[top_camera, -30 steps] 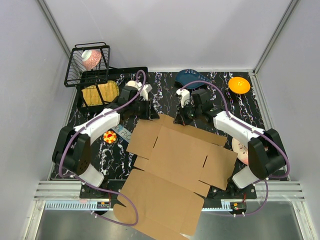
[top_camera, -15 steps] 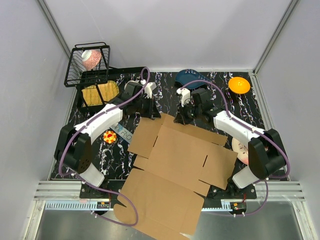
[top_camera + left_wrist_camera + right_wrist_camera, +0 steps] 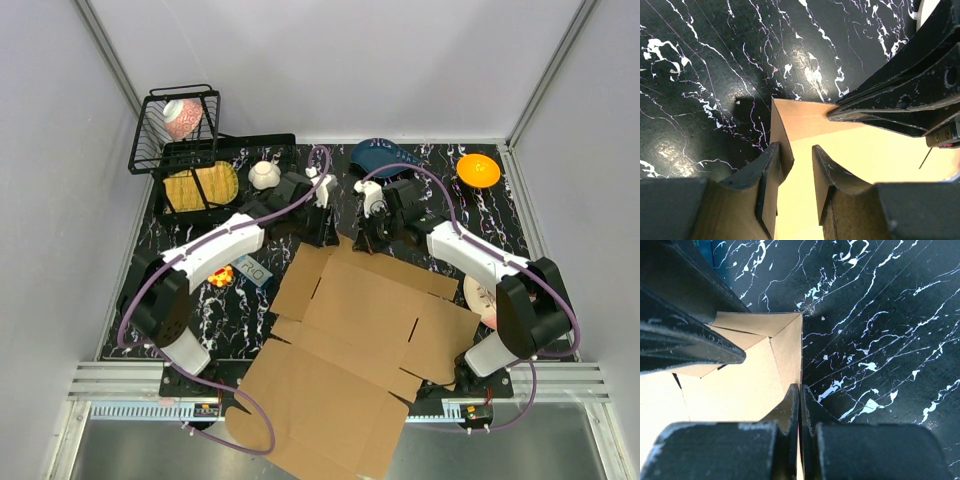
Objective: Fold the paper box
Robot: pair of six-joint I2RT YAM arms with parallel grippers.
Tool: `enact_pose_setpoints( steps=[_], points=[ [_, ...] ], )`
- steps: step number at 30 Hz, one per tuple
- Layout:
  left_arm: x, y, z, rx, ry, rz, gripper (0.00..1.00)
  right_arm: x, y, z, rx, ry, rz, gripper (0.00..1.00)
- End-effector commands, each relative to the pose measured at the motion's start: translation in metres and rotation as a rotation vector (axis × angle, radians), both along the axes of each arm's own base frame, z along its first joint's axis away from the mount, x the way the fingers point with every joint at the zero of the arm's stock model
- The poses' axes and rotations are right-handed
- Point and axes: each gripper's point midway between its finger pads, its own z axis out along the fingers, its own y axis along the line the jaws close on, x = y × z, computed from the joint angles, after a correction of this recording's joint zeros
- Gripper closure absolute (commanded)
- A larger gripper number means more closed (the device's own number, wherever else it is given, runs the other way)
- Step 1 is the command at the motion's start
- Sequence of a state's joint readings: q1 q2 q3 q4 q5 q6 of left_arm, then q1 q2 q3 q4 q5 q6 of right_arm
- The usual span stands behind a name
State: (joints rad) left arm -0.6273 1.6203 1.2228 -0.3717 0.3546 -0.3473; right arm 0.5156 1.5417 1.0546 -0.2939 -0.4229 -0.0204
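The paper box [image 3: 360, 340] is a flat brown cardboard sheet with flaps, lying across the near half of the black marbled table. Both grippers meet at its far corner. My left gripper [image 3: 328, 235] [image 3: 794, 157] is open, and a raised flap edge of the paper box [image 3: 865, 155] stands between its fingers against the left finger [image 3: 771, 170]. My right gripper [image 3: 362, 243] [image 3: 800, 390] is shut on the upright edge of the box's corner flap [image 3: 787, 355]. Each wrist view shows the other gripper's dark fingers close by.
At the far left a wire basket [image 3: 175, 125] stands over a black tray with a yellow item [image 3: 200, 185]. A white bowl [image 3: 264, 175], a blue plate [image 3: 385, 155] and an orange [image 3: 479, 169] plate line the far side. A white plate [image 3: 478, 295] lies right, a small card [image 3: 250, 270] left.
My left arm swung right from beside the white bowl to the box's far corner and its jaws opened. The sheet shifted slightly right. The right gripper stayed at the corner.
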Motion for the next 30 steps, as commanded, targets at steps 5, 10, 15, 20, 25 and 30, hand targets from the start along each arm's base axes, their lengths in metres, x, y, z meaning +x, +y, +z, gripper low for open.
enact_pose_setpoints(
  steps=[5, 10, 15, 20, 25, 30],
  points=[
    [-0.016, -0.064, 0.04, -0.114, -0.152, -0.086, 0.66, 0.018, 0.023, 0.03, 0.052, -0.134, -0.005, 1.0],
    [-0.022, -0.075, 0.033, -0.102, -0.175, -0.051, 0.63, 0.017, 0.023, 0.029, 0.063, -0.119, -0.023, 1.0],
    [-0.025, -0.081, 0.022, -0.123, -0.162, 0.008, 0.62, 0.018, 0.021, 0.027, 0.061, -0.124, -0.036, 1.0],
    [-0.02, -0.07, 0.029, -0.089, -0.206, 0.055, 0.57, 0.018, 0.018, 0.025, 0.048, -0.126, -0.046, 1.0],
    [0.001, -0.024, 0.086, -0.012, -0.4, 0.178, 0.44, 0.018, 0.015, 0.026, 0.041, -0.138, -0.052, 1.0],
    [0.008, 0.032, 0.126, -0.033, -0.492, 0.316, 0.32, 0.017, 0.014, 0.026, 0.036, -0.141, -0.049, 1.0]
  ],
)
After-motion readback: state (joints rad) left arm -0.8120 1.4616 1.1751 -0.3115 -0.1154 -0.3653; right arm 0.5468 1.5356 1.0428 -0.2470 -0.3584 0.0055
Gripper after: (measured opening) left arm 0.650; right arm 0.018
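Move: Around the bent end tab at the far left corner of the box is where the left fingers already sit, its middle about 1 cm left of them and 1 cm below. From this hand, the blue dish stands some 17 cm ahead and 10 cm to the right, the white bowl about 14 cm ahead and 13 cm left, both roughly 4 cm lower. For the right hand, shut on the back flap, the tab lies about 8 cm left and 1 cm ahead. Pushing on to the right, the left hand works the already bent tab about 2.5 cm towards the right hand while sinking slightly, then turns back left and lifts quickly some 5 cm off the corner, its fingers opening clearly and swinging forward about 20 degrees. The right hand keeps its pinch on the back flap, easing under a centimetre right and down, then back. ##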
